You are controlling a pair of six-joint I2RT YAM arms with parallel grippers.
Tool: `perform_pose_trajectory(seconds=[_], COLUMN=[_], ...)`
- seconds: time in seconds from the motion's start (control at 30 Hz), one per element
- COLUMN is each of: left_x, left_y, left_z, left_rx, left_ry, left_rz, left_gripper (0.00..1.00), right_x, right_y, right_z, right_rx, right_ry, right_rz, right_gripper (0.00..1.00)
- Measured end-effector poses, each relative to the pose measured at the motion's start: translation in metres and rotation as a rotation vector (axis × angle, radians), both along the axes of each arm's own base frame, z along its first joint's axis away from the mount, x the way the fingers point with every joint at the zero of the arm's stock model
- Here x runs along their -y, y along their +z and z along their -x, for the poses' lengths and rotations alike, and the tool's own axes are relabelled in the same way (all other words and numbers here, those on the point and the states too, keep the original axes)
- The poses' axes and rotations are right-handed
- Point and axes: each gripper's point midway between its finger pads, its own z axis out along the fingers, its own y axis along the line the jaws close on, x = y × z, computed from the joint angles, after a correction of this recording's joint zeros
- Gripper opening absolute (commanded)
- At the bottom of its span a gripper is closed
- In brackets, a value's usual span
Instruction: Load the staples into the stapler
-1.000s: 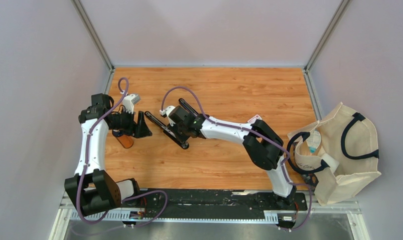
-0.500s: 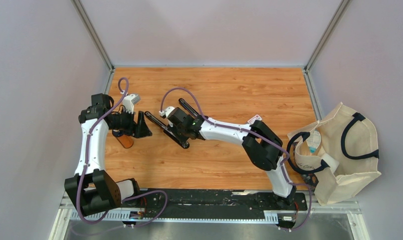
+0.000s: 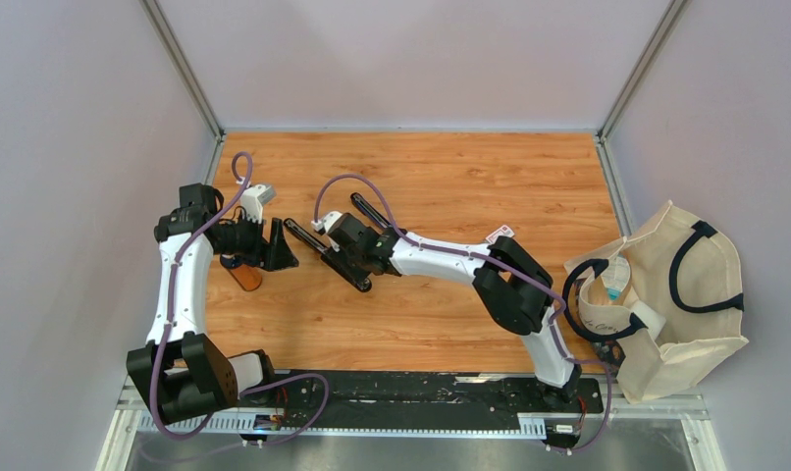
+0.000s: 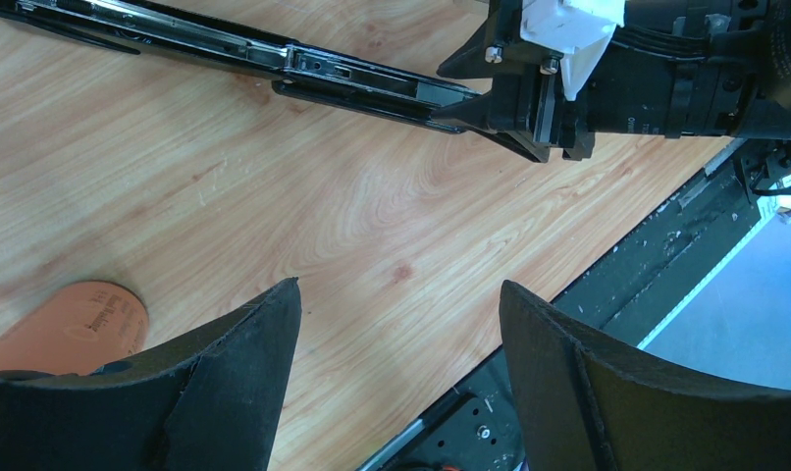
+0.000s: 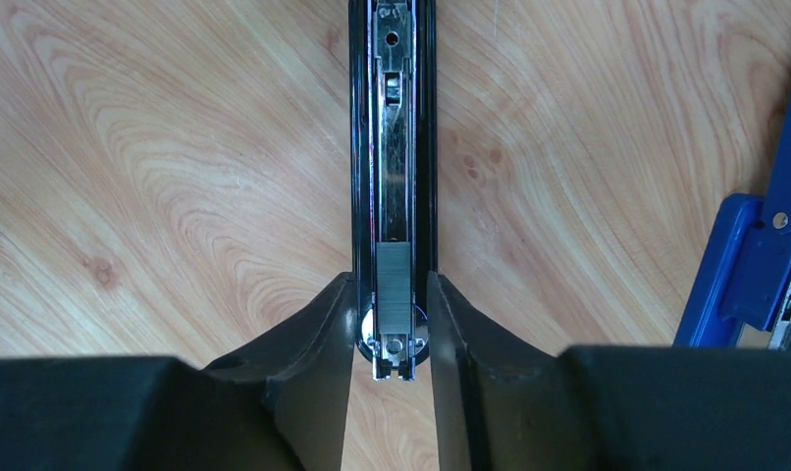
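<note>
The black stapler [image 3: 313, 247] lies opened out flat on the wooden table, its lid arm [image 3: 370, 210] folded back. In the right wrist view its metal magazine [image 5: 393, 147] runs straight up, and a grey strip of staples [image 5: 394, 289] lies in the channel's near end. My right gripper [image 5: 392, 280] straddles that end, its fingers [image 5: 323, 334] slightly apart on either side of the rail and not pinching the strip. My left gripper [image 4: 399, 294] hovers wide open and holds nothing, just left of the stapler [image 4: 274, 59].
An orange oval object [image 3: 244, 277] lies under the left gripper. A blue tool [image 5: 755, 255] sits right of the stapler. A small white box with a pink label [image 3: 500, 234] peeks out behind the right arm. A canvas bag [image 3: 666, 294] stands off the table's right edge.
The right gripper's jaws have parted a little, leaving the staple strip in the magazine. The left arm has not moved.
</note>
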Motion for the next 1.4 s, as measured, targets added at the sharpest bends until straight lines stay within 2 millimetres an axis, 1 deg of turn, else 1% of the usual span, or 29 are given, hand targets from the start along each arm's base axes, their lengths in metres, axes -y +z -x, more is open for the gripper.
perform_pose_trajectory(seconds=[0.2,0.47,0.6,0.67,0.77,0.83,0.9,0.93,0.97,1.0,1.03,1.07,1.1,1.17,1.2,1.27,1.33,1.4], left_x=[0.000,0.000,0.000,0.000,0.000,0.000,0.000,0.000,0.000,0.001,0.001,0.001,0.001,0.001,0.001,0.001,0.002,0.002], left_y=[0.000,0.000,0.000,0.000,0.000,0.000,0.000,0.000,0.000,0.000,0.000,0.000,0.000,0.000,0.000,0.000,0.000,0.000], left_z=[0.000,0.000,0.000,0.000,0.000,0.000,0.000,0.000,0.000,0.000,0.000,0.000,0.000,0.000,0.000,0.000,0.000,0.000], left_rx=[0.000,0.000,0.000,-0.001,-0.001,-0.001,-0.001,-0.001,-0.001,-0.001,-0.001,-0.002,-0.002,-0.002,-0.002,-0.002,-0.002,-0.003], left_ry=[0.000,0.000,0.000,0.000,0.000,0.000,-0.001,-0.001,-0.001,-0.001,-0.001,-0.001,-0.001,-0.002,-0.003,-0.004,-0.004,-0.004], left_rz=[0.000,0.000,0.000,0.000,0.000,0.001,0.002,0.003,0.004,0.004,0.004,0.005,0.005,0.007,0.008,0.010,0.012,0.011], left_gripper=[0.82,0.82,0.82,0.82,0.82,0.82,0.82,0.82,0.82,0.82,0.82,0.82,0.82,0.82,0.82,0.82,0.82,0.82], right_x=[0.002,0.002,0.006,0.014,0.030,0.043,0.053,0.057,0.059,0.061,0.067,0.072,0.077,0.092,0.102,0.121,0.146,0.169], right_y=[-0.002,-0.002,-0.006,-0.010,-0.014,-0.011,0.000,0.011,0.016,0.026,0.036,0.047,0.058,0.082,0.098,0.123,0.146,0.160], right_z=[0.002,0.002,0.002,0.005,0.012,0.020,0.027,0.032,0.033,0.036,0.039,0.043,0.046,0.052,0.054,0.055,0.047,0.037], right_rx=[-0.001,0.006,-0.002,-0.012,-0.030,-0.039,-0.037,-0.030,-0.026,-0.013,0.000,0.015,0.033,0.083,0.123,0.192,0.267,0.324], right_ry=[0.011,0.049,0.073,0.090,0.127,0.167,0.220,0.258,0.269,0.294,0.318,0.339,0.356,0.385,0.398,0.402,0.360,0.295], right_rz=[0.015,0.024,0.031,0.046,0.065,0.078,0.078,0.073,0.068,0.057,0.051,0.043,0.035,0.017,0.002,-0.024,-0.050,-0.053], right_gripper=[0.45,0.45,0.45,0.47,0.56,0.63,0.71,0.76,0.80,0.84,0.90,0.98,1.00,1.00,1.00,1.00,1.00,1.00])
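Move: The staple strip already lies in the black stapler's near end, between the right gripper's parted tips and about 1 cm below the hand point. The black stapler's middle is some 5 cm ahead and 6 cm left of that hand; the blue stapler's middle about 9 cm ahead and 8 cm right; the staple box roughly 31 cm right and 9 cm ahead. From the left gripper, the strip lies about 15 cm right, 4 cm ahead and 13 cm down. Hold the right gripper at the staple strip while its fingers part a little more, then draw it back and right off the black stapler's near end, staying low for about 5 cm. From there lift steeply and swing right, ending some 17 cm right and 16 cm up, fingers opening fully, the hand turning counter-clockwise and its fingertips tilting up about 20 degrees. ##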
